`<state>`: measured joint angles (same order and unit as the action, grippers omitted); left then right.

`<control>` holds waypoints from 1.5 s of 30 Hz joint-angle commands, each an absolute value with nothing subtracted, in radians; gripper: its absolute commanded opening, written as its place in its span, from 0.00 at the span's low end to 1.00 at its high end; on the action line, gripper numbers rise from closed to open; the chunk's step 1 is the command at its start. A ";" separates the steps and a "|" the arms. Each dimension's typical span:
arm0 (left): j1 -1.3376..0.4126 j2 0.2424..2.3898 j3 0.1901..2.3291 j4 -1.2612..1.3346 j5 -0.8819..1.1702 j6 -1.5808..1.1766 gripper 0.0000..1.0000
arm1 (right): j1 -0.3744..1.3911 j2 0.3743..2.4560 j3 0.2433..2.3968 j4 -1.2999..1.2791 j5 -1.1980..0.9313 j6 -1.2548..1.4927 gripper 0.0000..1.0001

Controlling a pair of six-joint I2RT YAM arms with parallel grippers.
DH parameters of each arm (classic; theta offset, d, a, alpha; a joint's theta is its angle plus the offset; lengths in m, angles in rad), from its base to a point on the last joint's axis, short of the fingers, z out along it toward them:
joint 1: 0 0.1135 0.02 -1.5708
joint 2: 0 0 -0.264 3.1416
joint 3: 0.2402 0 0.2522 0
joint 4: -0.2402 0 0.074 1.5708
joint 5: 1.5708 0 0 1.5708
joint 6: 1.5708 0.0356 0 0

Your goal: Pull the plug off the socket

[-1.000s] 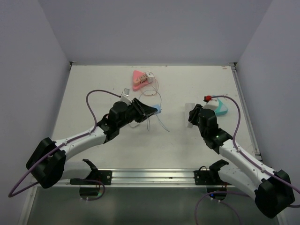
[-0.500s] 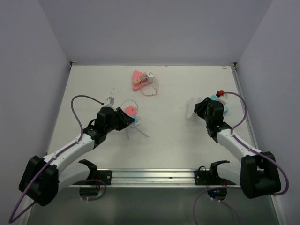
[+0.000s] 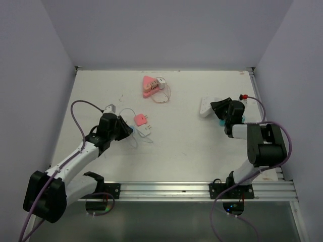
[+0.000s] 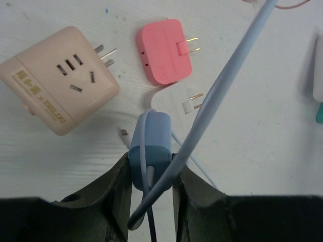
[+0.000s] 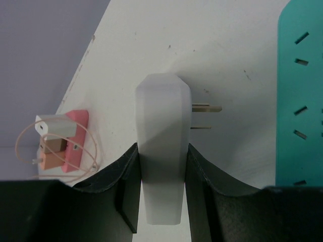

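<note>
My right gripper point(image 5: 161, 174) is shut on a white plug point(image 5: 161, 136). Its two bare prongs point(image 5: 204, 108) point at the teal socket point(image 5: 300, 91) with a gap between them. From above, the white plug point(image 3: 205, 107) sits at the right gripper point(image 3: 214, 107), and the teal socket point(image 3: 221, 121) is mostly hidden under that arm. My left gripper point(image 4: 150, 171) is shut on a blue plug point(image 4: 151, 136), whose blue cable point(image 4: 227, 85) loops across the jaws. From above, the left gripper point(image 3: 124, 130) is left of centre.
A beige socket block point(image 4: 58, 80), a pink plug point(image 4: 164, 50) and a small white plug point(image 4: 191, 103) lie on the table ahead of the left gripper. A pink triangular socket point(image 3: 149, 85) with a white plug and thin cord lies at the back. Walls close both sides.
The left arm drew back to the left with the blue plug; the pink plug now lies on the table. The right arm folded back toward the right edge, carrying the white plug farther away.
</note>
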<state>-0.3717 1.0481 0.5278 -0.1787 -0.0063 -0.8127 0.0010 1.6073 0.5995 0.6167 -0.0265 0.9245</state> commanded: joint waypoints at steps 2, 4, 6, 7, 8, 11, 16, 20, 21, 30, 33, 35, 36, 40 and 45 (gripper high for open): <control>-0.324 1.072 0.557 -0.195 -0.041 -0.758 0.00 | -0.040 1.684 0.629 0.793 -0.127 1.023 0.01; -0.298 1.089 0.546 -0.189 -0.037 -0.758 0.00 | -0.049 1.709 0.623 0.801 -0.132 1.025 0.11; -0.267 1.117 0.538 -0.172 -0.028 -0.768 0.00 | -0.055 1.716 0.618 0.799 -0.136 1.025 0.21; -0.258 1.133 0.529 -0.151 -0.020 -0.772 0.00 | -0.058 1.718 0.615 0.796 -0.135 1.025 0.30; -0.239 1.144 0.525 -0.143 -0.018 -0.776 0.00 | -0.061 1.718 0.609 0.793 -0.135 1.025 0.35; -0.207 1.190 0.517 -0.109 -0.008 -0.792 0.00 | -0.071 1.720 0.624 0.738 -0.153 1.023 0.53; -0.189 1.245 0.523 -0.066 -0.034 -0.818 0.02 | -0.072 1.689 0.641 0.606 -0.193 0.976 0.78; -0.169 1.276 0.546 -0.061 -0.049 -0.819 0.06 | -0.074 1.582 0.661 0.447 -0.187 0.896 0.85; -0.164 1.282 0.552 -0.061 -0.049 -0.819 0.09 | -0.074 1.559 0.666 0.383 -0.189 0.884 0.87; -0.140 1.287 0.597 -0.078 -0.034 -0.804 0.32 | -0.069 1.316 0.721 0.072 -0.127 0.739 0.92; -0.138 1.252 0.603 -0.097 -0.029 -0.790 0.52 | -0.064 1.281 0.735 0.026 -0.126 0.707 0.93; -0.138 1.209 0.607 -0.115 -0.032 -0.776 0.63 | -0.046 1.256 0.750 0.009 -0.121 0.681 0.93; -0.138 1.194 0.612 -0.126 -0.035 -0.764 0.73 | -0.038 1.250 0.756 0.003 -0.120 0.672 0.93; -0.138 1.119 0.666 -0.202 -0.055 -0.727 0.89 | 0.020 1.246 0.795 0.006 -0.143 0.614 0.93; -0.138 1.065 0.753 -0.264 -0.060 -0.684 1.00 | 0.118 1.310 0.886 0.032 -0.172 0.555 0.92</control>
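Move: The blue plug, held in the left hand, is bound for the table beside the peach plug, which stands about 5 cm ahead, 5 cm left and 6 cm below. From that hand the pink plug lies 9 cm ahead and 4 cm right, the white plug 4 cm ahead and 6 cm right. The white socket's laying spot is about 2 cm back, 4 cm left and 7 cm below the right hand, the teal socket some 6 cm back and 8 cm right. The blue plug is carried left about 6 cm, down and a little forward, against the peach plug, the wrist turning slightly counter-clockwise; the left fingers then open wide and lift clear some 8 cm. The white socket is eased forward slightly, then down to the table and let go; the right hand draws back as it rises, finally swinging left, fingers wide open. ##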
